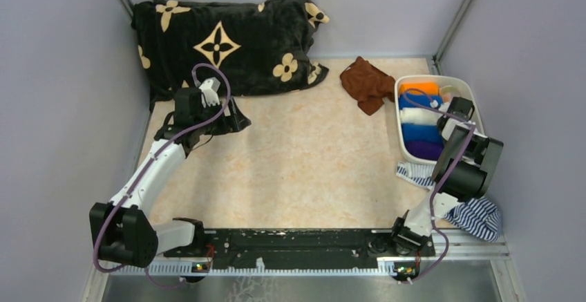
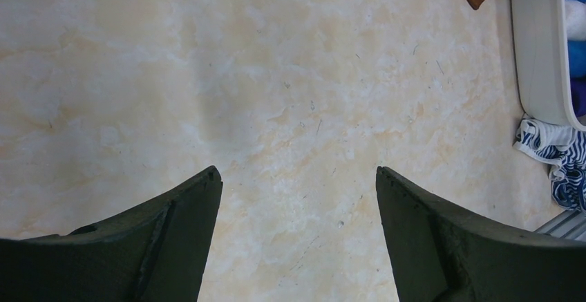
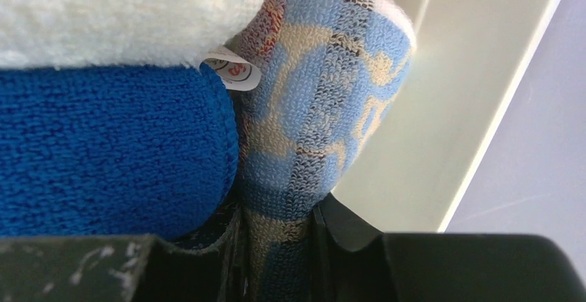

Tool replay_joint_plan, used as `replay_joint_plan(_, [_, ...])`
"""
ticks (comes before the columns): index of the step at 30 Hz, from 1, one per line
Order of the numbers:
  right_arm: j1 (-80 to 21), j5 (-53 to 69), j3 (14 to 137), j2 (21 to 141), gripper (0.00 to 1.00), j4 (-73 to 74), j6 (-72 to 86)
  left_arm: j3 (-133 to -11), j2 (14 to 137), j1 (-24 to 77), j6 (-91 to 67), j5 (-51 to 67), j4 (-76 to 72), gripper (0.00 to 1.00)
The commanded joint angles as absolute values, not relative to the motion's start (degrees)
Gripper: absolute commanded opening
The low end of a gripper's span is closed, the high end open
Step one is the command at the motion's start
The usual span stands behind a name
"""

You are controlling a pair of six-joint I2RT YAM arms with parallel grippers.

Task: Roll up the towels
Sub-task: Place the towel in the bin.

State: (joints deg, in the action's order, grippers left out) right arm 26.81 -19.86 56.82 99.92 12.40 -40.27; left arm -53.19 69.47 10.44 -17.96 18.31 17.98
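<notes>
My right gripper (image 1: 456, 110) reaches into the white bin (image 1: 442, 79) and is shut on the pale blue-white printed towel (image 3: 325, 108), pinched between its fingers (image 3: 276, 247) against the bin's right wall (image 3: 428, 108). Beside it lie a blue roll (image 3: 104, 150) and a white roll (image 3: 117, 12). The bin holds several plain rolls, orange (image 1: 419, 88) to purple (image 1: 425, 150). The plain brown towel (image 1: 366, 84) lies crumpled left of the bin. My left gripper (image 1: 231, 119) is open and empty (image 2: 299, 177) above bare table. The orange-peach towel is rolled up at the back of the bin.
The black flowered blanket (image 1: 228, 39) is heaped at the back left, just behind my left gripper. A navy-and-white striped cloth (image 1: 477, 215) lies at the front right by the right arm, also in the left wrist view (image 2: 553, 150). Walls enclose the table.
</notes>
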Motion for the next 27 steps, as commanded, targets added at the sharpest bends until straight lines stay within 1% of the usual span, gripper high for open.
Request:
replay_joint_plan(1, [27.3,-16.47,59.24,101.87,0.17,10.59,-35.78,-52.49,70.17,9.94,-17.1,19.56,16.52,0.88])
replay_joint_plan(5, [27.46,-16.2,60.16,101.36,0.2,10.52,-34.38,-52.38,70.09,9.84,-16.99,19.68,16.44,0.88])
replay_joint_plan(7, [27.57,-15.87,60.47,100.96,0.24,11.06,-33.95,-52.38,69.99,9.84,-17.0,19.82,16.37,0.88])
replay_joint_plan(10, [27.75,-15.91,60.25,100.52,0.28,11.48,-34.07,-52.24,69.8,9.84,-17.04,19.95,16.18,0.88])
replay_joint_plan(13, [28.07,-15.83,59.5,99.91,0.29,11.38,-34.32,-52.12,69.53,9.84,-17.02,20.0,16.09,0.88])
replay_joint_plan(14, [28.16,-15.8,59.36,99.72,0.35,11.38,-34.35,-52.12,69.48,9.84,-17.0,19.96,16.08,0.88])
replay_joint_plan(15, [28.21,-16.05,59.3,99.67,0.47,11.25,-34.48,-52.14,69.44,9.84,-17.0,20.03,16.08,0.88])
replay_joint_plan(16, [28.28,-16.3,59.21,99.59,0.55,11.13,-34.53,-52.12,69.35,9.84,-16.99,19.96,16.08,0.88])
replay_joint_plan(17, [28.3,-16.24,59.25,99.52,0.57,11.18,-34.65,-52.04,69.3,9.84,-17.04,19.95,16.08,0.88])
replay_joint_plan(21, [28.47,-16.4,59.41,99.17,0.63,11.37,-34.76,-52.03,69.34,9.84,-17.05,19.85,15.95,0.88])
replay_joint_plan(27, [28.48,-16.52,59.24,96.58,0.64,10.83,-35.28,-51.94,68.88,9.84,-16.97,19.86,15.82,0.88])
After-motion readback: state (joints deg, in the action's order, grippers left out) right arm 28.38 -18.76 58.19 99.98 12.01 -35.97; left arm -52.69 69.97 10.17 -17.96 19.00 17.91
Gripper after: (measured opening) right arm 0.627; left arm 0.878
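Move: The right hand already holds the rolled patterned towel down inside the bin, by its right wall; the towel's middle is about 2 cm ahead of the hand point and 1 cm below. The blue roll lies roughly 14 cm left and 1 cm ahead of the hand, the white roll some 15 cm left and 7 cm ahead, the peach roll about 10 cm ahead and 5 cm left, all near hand height. From the idle left hand, the towel is some 76 cm right, 1 cm back and 15 cm lower. The right fingers, pinching the rolled towel at first, ease their squeeze and spread to a bit over half open, one still on each side of it. The hand otherwise almost stays put deep in the bin, turning only about 5 degrees clockwise and shifting right towards the wall by roughly 1 cm as it opens. ##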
